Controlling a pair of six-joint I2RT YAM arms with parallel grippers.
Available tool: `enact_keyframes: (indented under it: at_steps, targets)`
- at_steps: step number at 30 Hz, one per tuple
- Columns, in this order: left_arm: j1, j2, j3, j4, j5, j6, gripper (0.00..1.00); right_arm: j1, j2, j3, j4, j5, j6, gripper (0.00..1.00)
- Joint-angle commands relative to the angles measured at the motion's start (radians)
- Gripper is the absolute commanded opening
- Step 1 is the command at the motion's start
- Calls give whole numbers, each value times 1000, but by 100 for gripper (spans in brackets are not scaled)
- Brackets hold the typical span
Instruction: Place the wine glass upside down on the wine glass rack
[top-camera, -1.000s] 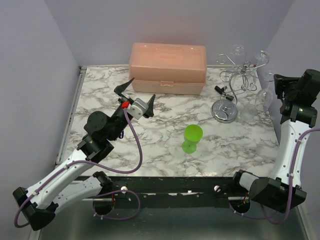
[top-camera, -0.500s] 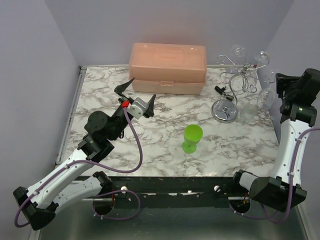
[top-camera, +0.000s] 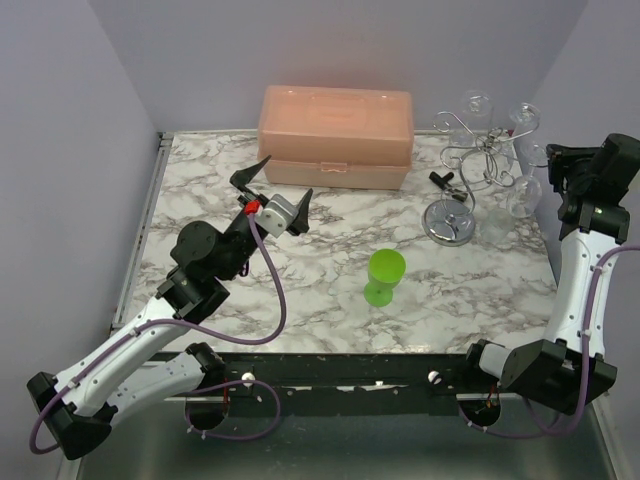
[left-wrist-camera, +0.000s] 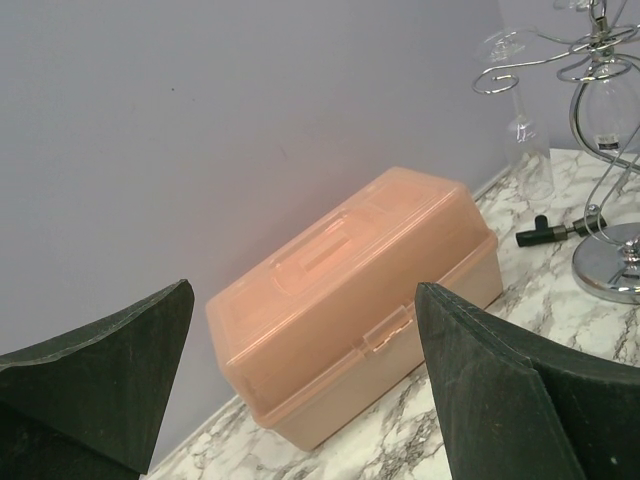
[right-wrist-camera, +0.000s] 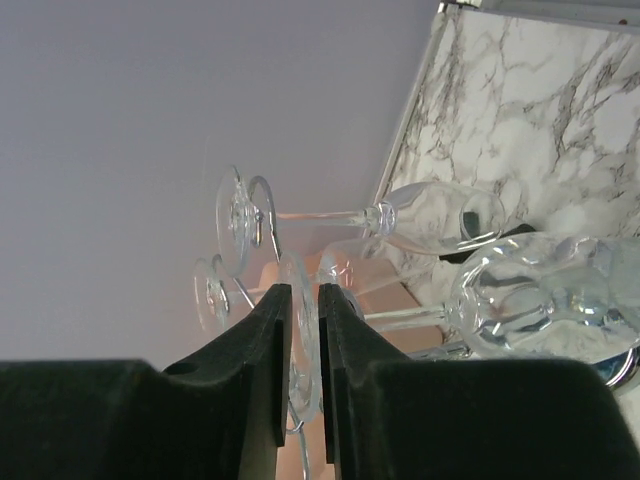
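Note:
The clear wine glass (top-camera: 522, 194) hangs upside down at the right side of the silver wine glass rack (top-camera: 450, 222), bowl down. My right gripper (top-camera: 551, 153) is level with the rack's top arms. In the right wrist view the right gripper (right-wrist-camera: 305, 292) stands narrowly shut around the glass's round foot (right-wrist-camera: 303, 340), with stem and bowl (right-wrist-camera: 540, 295) stretching away to the right. My left gripper (top-camera: 283, 180) is open and holds nothing, raised over the left of the table. In the left wrist view the left gripper (left-wrist-camera: 305, 290) faces the box, with the rack (left-wrist-camera: 600, 70) at far right.
A pink lidded plastic box (top-camera: 335, 135) sits at the back centre. A green cup (top-camera: 384, 275) stands mid-table. Other clear glasses (top-camera: 477, 102) hang on the rack's far arms. A small black piece (top-camera: 443, 179) lies left of the rack post. The right wall is close behind the right arm.
The right arm has carried the glass in toward the rack and slightly back. The glass's bowl has swung from a tilt to hanging straighter. The left arm has not moved.

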Motion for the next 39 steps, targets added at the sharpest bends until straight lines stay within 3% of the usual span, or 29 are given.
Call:
enact_keyframes:
  at_steps: [1, 20, 21, 22, 32, 39]
  targets:
    - [8, -23, 4, 28, 10, -26, 95, -9, 8, 9, 56, -10, -42, 26]
    - [8, -42, -12, 22, 25, -134, 95, -10, -21, 11, 44, 29, -140, 57]
    - [8, -41, -9, 14, 27, -154, 95, -10, -22, 12, 42, 28, -143, 87]
    - [7, -38, -4, 5, 28, -175, 96, -10, -24, 12, 41, 28, -147, 100]
    - [8, -20, 32, -64, 13, -393, 98, -16, -62, 13, 0, 82, -194, 100]
    - [52, 62, 157, -255, 88, -712, 99, -16, -154, -26, -52, 42, -281, 100]
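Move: The wine glass already hangs upside down on the rack's right-hand prong, its foot between the right hand's slightly parted fingertips, with the foot's middle about 2 cm ahead and 2 cm left, at the same height. The rack hub lies some 6 cm ahead and 12 cm left, and a second glass's foot about 12 cm ahead and 5 cm left, both roughly level. For the left hand, the wine glass foot is roughly 60 cm to the right, 10 cm ahead and a little lower. The wine glass's foot is left on its prong as the right fingers spread from barely parted to fully open, above and below it. The right hand eases up about 1 cm, then backs away, some 3 cm back and 2 cm up in all, rolling about 13 degrees right side down. Late on, the left hand, wide open, tips down and rolls right side down, some 25 degrees in all, almost in place. ##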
